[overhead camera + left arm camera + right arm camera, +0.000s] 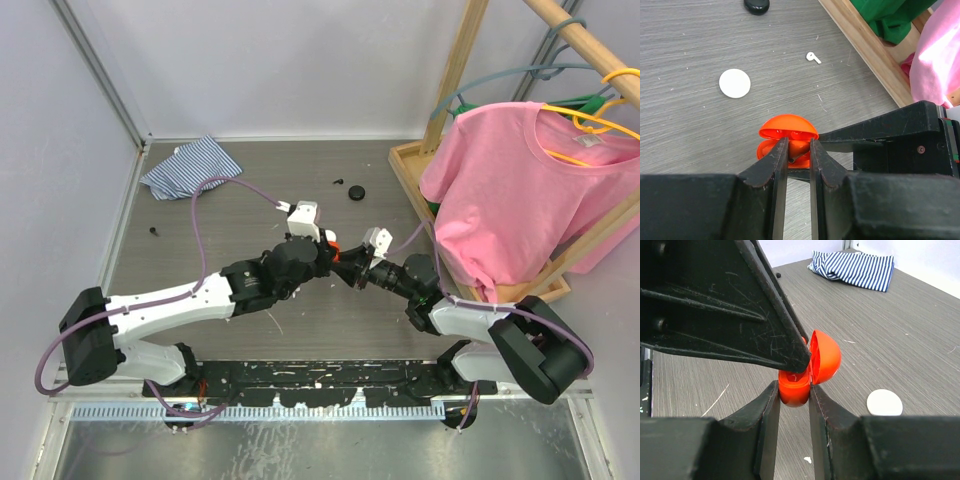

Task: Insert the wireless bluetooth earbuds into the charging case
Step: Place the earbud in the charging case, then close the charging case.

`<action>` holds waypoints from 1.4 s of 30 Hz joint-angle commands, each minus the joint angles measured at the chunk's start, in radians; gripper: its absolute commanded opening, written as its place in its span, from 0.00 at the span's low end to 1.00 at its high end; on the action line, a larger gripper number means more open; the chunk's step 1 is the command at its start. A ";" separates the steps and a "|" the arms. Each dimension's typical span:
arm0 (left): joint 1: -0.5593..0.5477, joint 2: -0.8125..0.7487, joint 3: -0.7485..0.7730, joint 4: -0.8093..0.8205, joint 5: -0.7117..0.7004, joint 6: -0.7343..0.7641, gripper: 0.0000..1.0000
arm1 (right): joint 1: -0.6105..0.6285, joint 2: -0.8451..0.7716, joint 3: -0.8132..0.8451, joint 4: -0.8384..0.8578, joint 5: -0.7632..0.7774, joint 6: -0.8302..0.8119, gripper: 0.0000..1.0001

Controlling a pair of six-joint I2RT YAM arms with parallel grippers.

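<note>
The red charging case (795, 390) hangs above the table with its lid (826, 356) swung open, and my right gripper (794, 385) is shut on its lower half. My left gripper (799, 142) comes in from above, shut on a red earbud (796, 152) right at the case's open mouth (788, 134). In the top view both grippers meet at mid-table, where a bit of the red case (335, 249) shows between them. A white earbud (813, 57) lies loose on the table beyond the case.
A white round case (735, 83) lies on the table, and a black round case (357, 193) with a small black piece (340, 182) lies farther back. A striped cloth (190, 165) is at the back left. A wooden rack (408, 170) with a pink shirt (530, 180) stands on the right.
</note>
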 commanded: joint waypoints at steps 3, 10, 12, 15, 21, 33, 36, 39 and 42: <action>-0.004 0.011 0.054 -0.004 -0.041 0.021 0.23 | 0.004 -0.031 0.002 0.078 0.001 0.004 0.01; -0.004 -0.009 0.067 -0.018 -0.046 0.029 0.35 | 0.004 -0.032 0.003 0.079 0.000 0.005 0.01; -0.004 -0.023 0.067 -0.025 -0.055 0.036 0.37 | 0.004 -0.033 0.002 0.078 -0.001 0.005 0.01; -0.003 -0.040 0.068 -0.040 -0.059 0.061 0.42 | 0.004 -0.034 0.003 0.079 -0.002 0.006 0.01; 0.004 -0.138 0.064 -0.102 -0.048 0.115 0.61 | 0.004 -0.032 0.007 0.077 -0.020 0.013 0.01; 0.183 -0.312 0.015 -0.219 0.325 0.171 0.87 | 0.003 -0.017 0.018 0.109 -0.102 0.059 0.01; 0.283 -0.343 -0.026 -0.200 0.537 0.140 0.87 | 0.004 -0.012 0.026 0.110 -0.143 0.065 0.01; 0.374 -0.359 -0.072 -0.151 0.731 0.111 0.87 | 0.005 -0.015 0.034 0.116 -0.172 0.066 0.01; 0.441 -0.373 -0.115 -0.085 0.865 0.064 0.87 | 0.004 -0.016 0.048 0.109 -0.184 0.067 0.01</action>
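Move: The orange case, held open in the right fingers, is right at the left fingertips, about 1 cm ahead, 1 cm right and 1 cm below the left hand, and some 1 cm ahead, left and above the right hand. From the left hand, the white disc lies on the table about 7 cm ahead; one white earbud sits some 6 cm back and 8 cm left, another 9 cm ahead and 14 cm right, all roughly 14 cm below. The left hand stays at the case while its fingers begin to open and let go of the orange earbud, then backs off about 8 cm to its left, opening wide, rising some 6 cm before dipping a little and turning clockwise. The right fingers keep their pinch on the case and, late on, draw it back about 2.5 cm, turning slightly counter-clockwise. ##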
